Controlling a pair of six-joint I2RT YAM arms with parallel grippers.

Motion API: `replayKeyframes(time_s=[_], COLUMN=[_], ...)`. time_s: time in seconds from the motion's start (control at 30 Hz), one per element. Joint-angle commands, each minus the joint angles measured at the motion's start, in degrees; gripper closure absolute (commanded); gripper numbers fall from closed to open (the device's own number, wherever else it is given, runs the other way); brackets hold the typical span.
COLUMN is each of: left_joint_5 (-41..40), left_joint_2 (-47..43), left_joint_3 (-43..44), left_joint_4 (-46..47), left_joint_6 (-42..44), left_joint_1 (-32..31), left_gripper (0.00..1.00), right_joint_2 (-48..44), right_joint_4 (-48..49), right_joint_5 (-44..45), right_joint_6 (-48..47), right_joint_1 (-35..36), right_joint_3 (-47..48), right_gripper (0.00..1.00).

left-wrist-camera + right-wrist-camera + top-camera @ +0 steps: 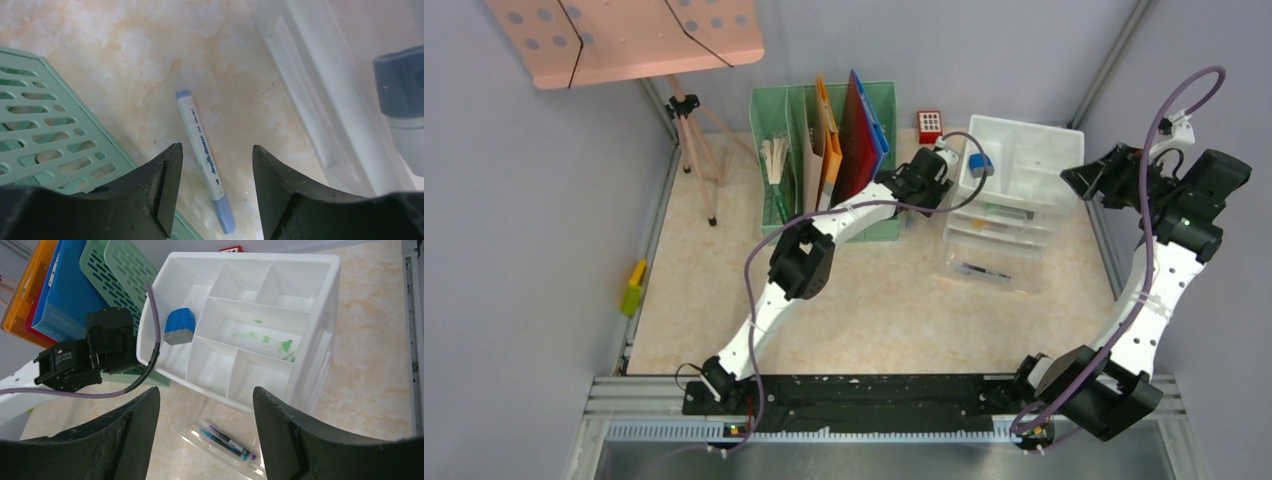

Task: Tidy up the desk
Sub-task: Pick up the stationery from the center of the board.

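The desk (874,320) is a beige marble top. A white marker with a lavender-blue cap (202,155) lies on it, in the gap between a green file holder (45,135) and a white compartment organizer (320,100). My left gripper (215,150) hangs open just above the marker, one finger on each side, touching nothing. In the top view the left gripper (936,158) sits at the organizer's left edge and the marker is mostly hidden. My right gripper (205,395) is open and empty, raised above the organizer (310,265).
A blue-and-grey block (179,326) lies in one organizer compartment. Pens (227,440) rest in a pulled-out clear drawer (994,265). Folders stand in the file holder (774,110). A red item (929,124) sits at the back, a yellow-green object (634,287) at the left wall, a stand's tripod (694,150) back left.
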Motion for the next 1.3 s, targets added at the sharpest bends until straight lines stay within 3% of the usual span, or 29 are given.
replayKeyframes(time_s=[0.0, 0.43, 0.8, 1.1, 1.27], left_joint_5=[-0.56, -0.31, 4.97, 5.4, 4.19], left_joint_2=[2.12, 2.94, 0.36, -2.27, -2.91], left_joint_3=[1.21, -0.33, -4.89, -9.77, -8.98], left_joint_4=[-3.88, -6.51, -8.7, -8.29, -8.37], left_joint_6=[-0.25, -0.25, -2.71, -1.62, -0.52], left_joint_1=[0.7, 1.81, 2.8, 2.63, 2.54], left_gripper=[0.41, 0.43, 0.52, 0.63, 0.78], right_joint_2=[-0.22, -0.58, -0.81, -1.1, -1.16], right_joint_4=[2.27, 3.26, 3.49, 4.13, 4.4], right_joint_5=[-1.08, -1.36, -1.75, -2.19, -2.77], right_joint_6=[-0.48, -0.39, -0.23, 0.26, 0.82], right_joint_1=[-0.6, -0.6, -0.6, -0.62, -0.6], right_joint_3=[0.05, -2.12, -2.66, -3.27, -3.59], right_gripper=[0.32, 0.32, 0.32, 0.32, 0.33])
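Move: The white-and-blue pen lies on the desk just under the left hand, about 4 cm below it, 1 cm back and 1 cm to its left. The middle of the green file rack is roughly 20 cm left and 8 cm ahead, while the white drawer unit stands some 17 cm right and 3 cm ahead; the red box is about 17 cm straight ahead. From the right hand, the pen lies some 16 cm ahead, 30 cm left and 31 cm below. The pen is straddled by the left fingers, which sink about 3 cm onto it, then ease back 1 to 2 cm and slightly left as the wrist tips some 10 degrees further down. Meanwhile the gripper narrows from over half open to about a quarter, bringing the fingertips against both sides of the pen, nearer its close end. ##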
